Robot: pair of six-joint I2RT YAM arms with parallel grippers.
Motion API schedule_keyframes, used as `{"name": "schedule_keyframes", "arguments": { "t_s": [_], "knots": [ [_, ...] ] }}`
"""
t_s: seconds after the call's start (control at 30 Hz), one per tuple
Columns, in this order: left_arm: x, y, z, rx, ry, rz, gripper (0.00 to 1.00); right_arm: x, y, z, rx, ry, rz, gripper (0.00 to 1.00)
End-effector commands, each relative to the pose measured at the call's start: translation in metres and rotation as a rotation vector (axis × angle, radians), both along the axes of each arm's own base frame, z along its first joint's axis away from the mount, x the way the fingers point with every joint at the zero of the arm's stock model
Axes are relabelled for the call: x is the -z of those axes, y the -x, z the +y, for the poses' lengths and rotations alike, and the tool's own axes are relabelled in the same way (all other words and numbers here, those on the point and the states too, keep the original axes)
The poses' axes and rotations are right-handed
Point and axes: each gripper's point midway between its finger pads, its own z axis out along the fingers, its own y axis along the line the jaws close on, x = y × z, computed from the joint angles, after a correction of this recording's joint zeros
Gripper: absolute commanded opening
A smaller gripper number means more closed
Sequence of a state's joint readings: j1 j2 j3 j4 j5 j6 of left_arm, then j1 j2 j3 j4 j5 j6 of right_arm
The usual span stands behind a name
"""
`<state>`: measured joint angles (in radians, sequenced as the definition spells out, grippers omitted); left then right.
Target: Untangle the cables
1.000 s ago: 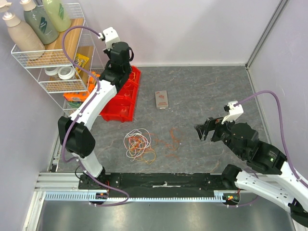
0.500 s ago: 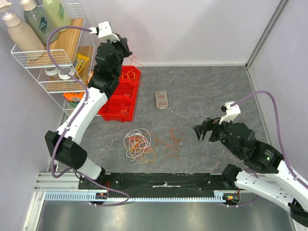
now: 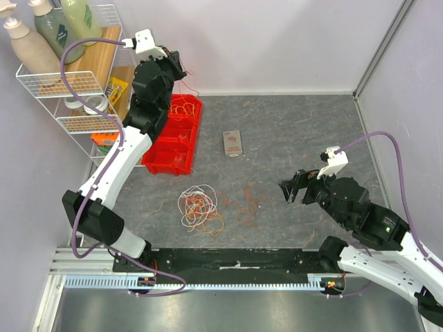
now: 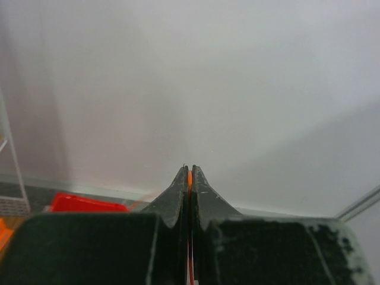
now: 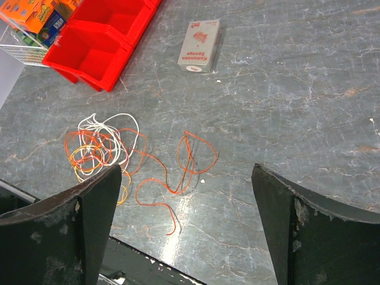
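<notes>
A tangle of orange and white cables (image 3: 199, 209) (image 5: 98, 148) lies on the grey table near the front. A loose red-orange cable (image 3: 249, 200) (image 5: 190, 157) trails to its right. My left gripper (image 3: 178, 66) (image 4: 190, 171) is raised over the red bin, pointing at the back wall, shut on a thin orange cable (image 4: 190, 179). That cable hangs down in loops into the bin (image 3: 182, 107). My right gripper (image 3: 294, 188) (image 5: 186, 168) hovers open above the table, right of the loose cable, holding nothing.
A red divided bin (image 3: 173, 149) (image 5: 101, 47) stands at the back left. Beside it is a white wire rack (image 3: 76, 86) with bottles and packets. A small flat box (image 3: 233, 143) (image 5: 200, 44) lies mid-table. Walls close in at the back and right.
My left gripper rose from the red bin up toward the back wall, drawing an orange cable with it. The right arm has barely shifted.
</notes>
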<state>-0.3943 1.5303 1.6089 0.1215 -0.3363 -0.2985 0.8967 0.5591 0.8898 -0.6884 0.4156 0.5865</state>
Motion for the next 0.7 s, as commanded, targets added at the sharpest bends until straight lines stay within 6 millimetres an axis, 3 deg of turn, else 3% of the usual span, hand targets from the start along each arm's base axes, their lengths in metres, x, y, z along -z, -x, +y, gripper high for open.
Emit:
{"name": "schedule_keyframes", "arguments": {
  "t_s": [0.0,0.3,0.5,0.67],
  "knots": [
    [0.022,-0.011,0.036,-0.206,0.054,0.082,0.02,-0.006,-0.003,0.004,0.001,-0.033,-0.014,0.98],
    [0.067,-0.027,0.056,-0.318,0.089,0.197,0.02,-0.007,-0.004,0.008,-0.007,-0.028,-0.01,0.98],
    [0.062,-0.029,0.055,-0.307,0.068,0.185,0.02,-0.007,-0.005,0.01,-0.01,-0.025,-0.009,0.98],
    [0.043,-0.025,0.057,-0.304,0.058,0.149,0.02,-0.006,-0.006,0.012,-0.014,-0.024,-0.007,0.98]
  ]
}}
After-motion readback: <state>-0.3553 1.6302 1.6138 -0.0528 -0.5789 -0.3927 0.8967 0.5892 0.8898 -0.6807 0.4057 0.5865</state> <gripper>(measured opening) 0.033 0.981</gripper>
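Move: The red bin's far compartment, over which the orange cable is held, lies about 18 cm ahead of the left hand, 10 cm to its left and 42 cm below. On the table, the sponge box is some 4 cm ahead and 15 cm right, and the white cable tangle about 24 cm back, neither left nor right. From the right hand, the compartment is roughly 50 cm ahead, 40 cm left and 24 cm below. The orange cable, still pinched in the left hand's shut fingers, is lowered about 9 cm towards the red bin's far compartment, drifting some 5 cm left and slightly forward on the way. The wrist tips down and swings counter-clockwise, each around 15 degrees, and the hand then stops and hovers well above the bin, keeping its grip. ##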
